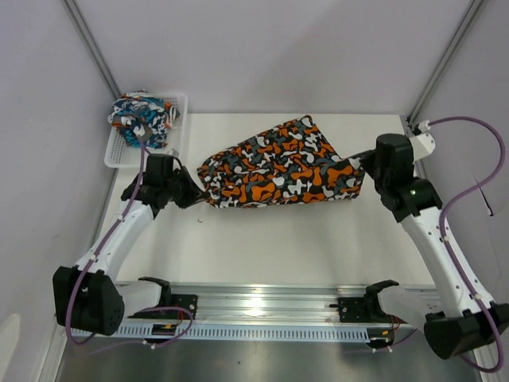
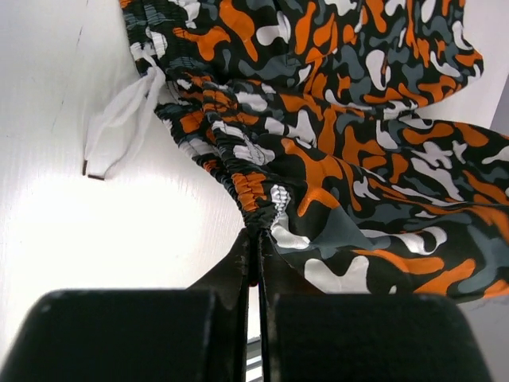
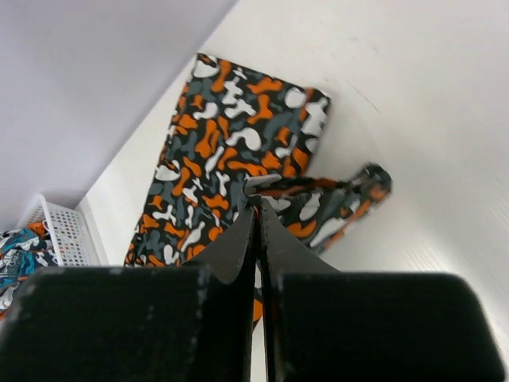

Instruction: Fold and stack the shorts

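The camouflage shorts point(image 1: 282, 165) in orange, black, grey and white are stretched over the back of the table between both arms. My left gripper point(image 1: 199, 193) is shut on their gathered elastic waistband point(image 2: 253, 191) at the left end. A white drawstring point(image 2: 119, 123) trails from it onto the table. My right gripper point(image 1: 359, 167) is shut on a pinched hem point(image 3: 274, 185) at the right end, lifted well off the table. The blue-teal cartoon shorts point(image 1: 141, 118) are bundled in the basket; they also show at the edge of the right wrist view point(image 3: 16, 255).
A white mesh basket point(image 1: 179, 111) stands at the back left corner against the wall. Grey walls close in the left, back and right sides. A metal rail point(image 1: 262, 306) with both arm bases runs along the near edge.
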`<move>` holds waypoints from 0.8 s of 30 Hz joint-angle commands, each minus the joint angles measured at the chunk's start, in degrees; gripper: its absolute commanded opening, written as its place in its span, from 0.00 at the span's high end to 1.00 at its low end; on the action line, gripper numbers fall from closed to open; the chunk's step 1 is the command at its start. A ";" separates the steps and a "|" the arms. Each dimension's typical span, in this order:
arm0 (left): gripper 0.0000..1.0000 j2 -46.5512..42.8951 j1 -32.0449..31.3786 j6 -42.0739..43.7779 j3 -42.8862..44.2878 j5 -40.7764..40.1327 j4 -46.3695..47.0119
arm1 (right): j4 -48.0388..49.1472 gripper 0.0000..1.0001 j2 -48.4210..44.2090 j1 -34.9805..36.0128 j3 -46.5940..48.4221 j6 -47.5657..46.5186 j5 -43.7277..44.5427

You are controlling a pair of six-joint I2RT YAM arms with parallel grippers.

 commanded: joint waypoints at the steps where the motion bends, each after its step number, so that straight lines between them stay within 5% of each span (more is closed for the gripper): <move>1: 1.00 2.92 1.78 -0.86 3.70 2.40 0.10 | 10.56 1.00 4.35 -4.36 5.63 -7.65 -11.72; 15: 1.00 12.24 9.34 -1.04 7.58 7.93 3.35 | 16.80 1.00 25.36 -6.13 20.84 -13.28 -24.56; 24: 1.00 12.95 10.13 0.10 8.11 9.61 3.01 | 15.48 1.00 24.32 -5.60 23.66 -14.25 -24.12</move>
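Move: The left hand already pinches the near end of the shorts' waistband; the waistband's far end lies about 16 cm ahead and 5 cm left of it, 14 cm below. The drawstring lies some 5 cm to its left, level with it, and the white basket roughly 29 cm ahead and 27 cm left. The right hand already holds the lifted leg's hem; the flat leg's far corner is about 30 cm ahead, 14 cm left and 28 cm below, its near corner some 15 cm straight ahead. Forward and to the left both hands carry the lifted side of the shorts over the flat side, fingers shut on the cloth. The right hand leads, going about 14 cm forward and half as far left towards the flat leg's far corner, slowing to a stop while turning some 20 degrees counter-clockwise. The left follows only about 5 cm towards the waistband's far end, sinking slightly. ##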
